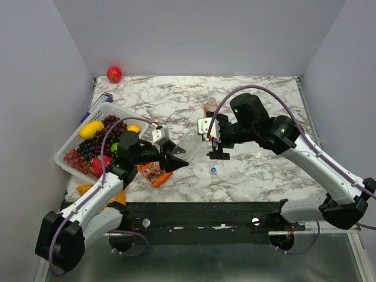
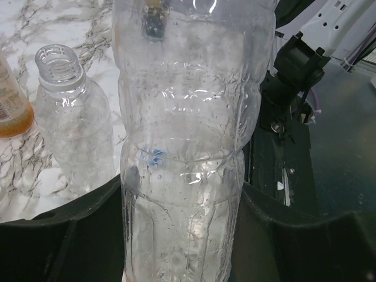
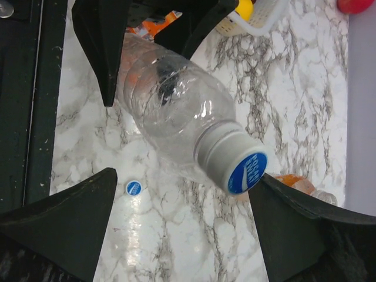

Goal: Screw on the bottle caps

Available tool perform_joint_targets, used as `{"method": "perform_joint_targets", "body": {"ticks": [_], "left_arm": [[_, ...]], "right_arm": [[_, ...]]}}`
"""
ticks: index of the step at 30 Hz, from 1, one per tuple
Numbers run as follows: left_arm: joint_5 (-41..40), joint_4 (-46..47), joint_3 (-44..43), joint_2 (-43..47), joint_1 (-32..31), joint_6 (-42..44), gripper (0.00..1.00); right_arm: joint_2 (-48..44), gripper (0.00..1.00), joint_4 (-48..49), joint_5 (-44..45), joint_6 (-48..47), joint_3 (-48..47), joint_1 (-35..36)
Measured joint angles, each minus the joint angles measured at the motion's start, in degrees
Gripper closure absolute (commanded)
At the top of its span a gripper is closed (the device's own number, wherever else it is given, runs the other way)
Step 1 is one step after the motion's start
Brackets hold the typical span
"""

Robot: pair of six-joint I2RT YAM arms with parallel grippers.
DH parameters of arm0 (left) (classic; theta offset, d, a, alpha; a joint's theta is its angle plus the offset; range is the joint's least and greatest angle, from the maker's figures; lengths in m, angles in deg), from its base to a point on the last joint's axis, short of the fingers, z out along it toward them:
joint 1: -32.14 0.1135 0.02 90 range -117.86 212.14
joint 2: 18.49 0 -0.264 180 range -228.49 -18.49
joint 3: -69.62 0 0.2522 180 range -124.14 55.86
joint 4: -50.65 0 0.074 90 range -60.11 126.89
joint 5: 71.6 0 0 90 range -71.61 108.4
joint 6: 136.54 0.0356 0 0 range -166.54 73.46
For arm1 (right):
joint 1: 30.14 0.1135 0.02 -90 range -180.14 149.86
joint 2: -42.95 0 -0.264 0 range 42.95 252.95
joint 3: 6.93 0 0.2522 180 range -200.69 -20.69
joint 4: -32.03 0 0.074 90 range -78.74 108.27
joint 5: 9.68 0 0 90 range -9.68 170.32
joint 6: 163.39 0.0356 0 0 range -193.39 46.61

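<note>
My left gripper (image 2: 182, 202) is shut on a clear bottle (image 2: 188, 117), which lies tilted above the table (image 1: 191, 141). On this bottle's neck sits a cap (image 3: 245, 171) with a white side and a blue top. My right gripper (image 3: 189, 179) is open, with its fingers on either side of the cap; the right finger (image 3: 294, 229) is close to it. A loose blue cap (image 3: 134, 188) lies on the marble (image 1: 213, 170). A second clear bottle (image 2: 70, 117) stands uncapped beside the orange bottle (image 2: 12, 108), also seen at the back (image 1: 210, 106).
A white basket (image 1: 67, 154) of fruit stands at the left, with an orange snack packet (image 1: 154, 172) in front of it. A red apple (image 1: 114, 74) rests in the far left corner. The black base rail (image 1: 205, 214) runs along the table's near edge.
</note>
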Motion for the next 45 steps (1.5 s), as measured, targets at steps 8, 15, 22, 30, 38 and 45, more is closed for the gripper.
{"method": "perform_joint_targets", "body": {"ticks": [8,15,22,30,38,45], "left_arm": [[-4.6,4.7,0.2,0.0,2.8,-5.0,1.0],[-4.0,-1.4,-0.2,0.3,2.7,3.0,1.0],[-3.0,-20.5,-5.2,0.1,2.6,26.3,1.0],[-2.6,-30.8,-9.9,-0.7,2.1,40.6,1.0],[-2.6,-34.1,-10.6,-0.7,1.4,44.0,1.0],[-2.6,-34.1,-11.4,-0.6,0.7,44.1,1.0]], "right_arm": [[-2.2,0.08,-8.5,0.8,3.6,3.4,0.7],[-0.8,0.2,-11.3,1.7,6.4,-5.8,-1.5],[-2.7,0.23,-9.7,-1.7,-0.4,-12.6,-2.2],[-4.1,0.27,-10.4,-3.9,-12.8,-3.0,-1.1],[-3.6,0.27,-9.2,-5.4,-15.3,-2.9,-1.0],[-2.0,0.35,-9.2,-7.3,-16.3,-2.9,-0.4]]}}
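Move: Some 3 cm ahead of the right hand point and about 1 cm to its left, at its height, is the cap already on the bottle held by the left hand; from the left hand it lies about 4 cm ahead, 8 cm right and 10 cm up. From the right hand, the standing clear bottle is roughly 15 cm ahead, 3 cm left and 20 cm below, and the loose blue cap about 8 cm ahead, 2 cm right and 30 cm down. Coming free of the cap, which its forward finger seems to touch, the right hand slips back, right and down, springs up about 11 cm and sinks again, ending 3 cm back, turned counter-clockwise, fingers partly closed without gripping. Keeping its grip, the left hand jumps forward, then sinks and eases left, fingers tipping down some 20 degrees. ##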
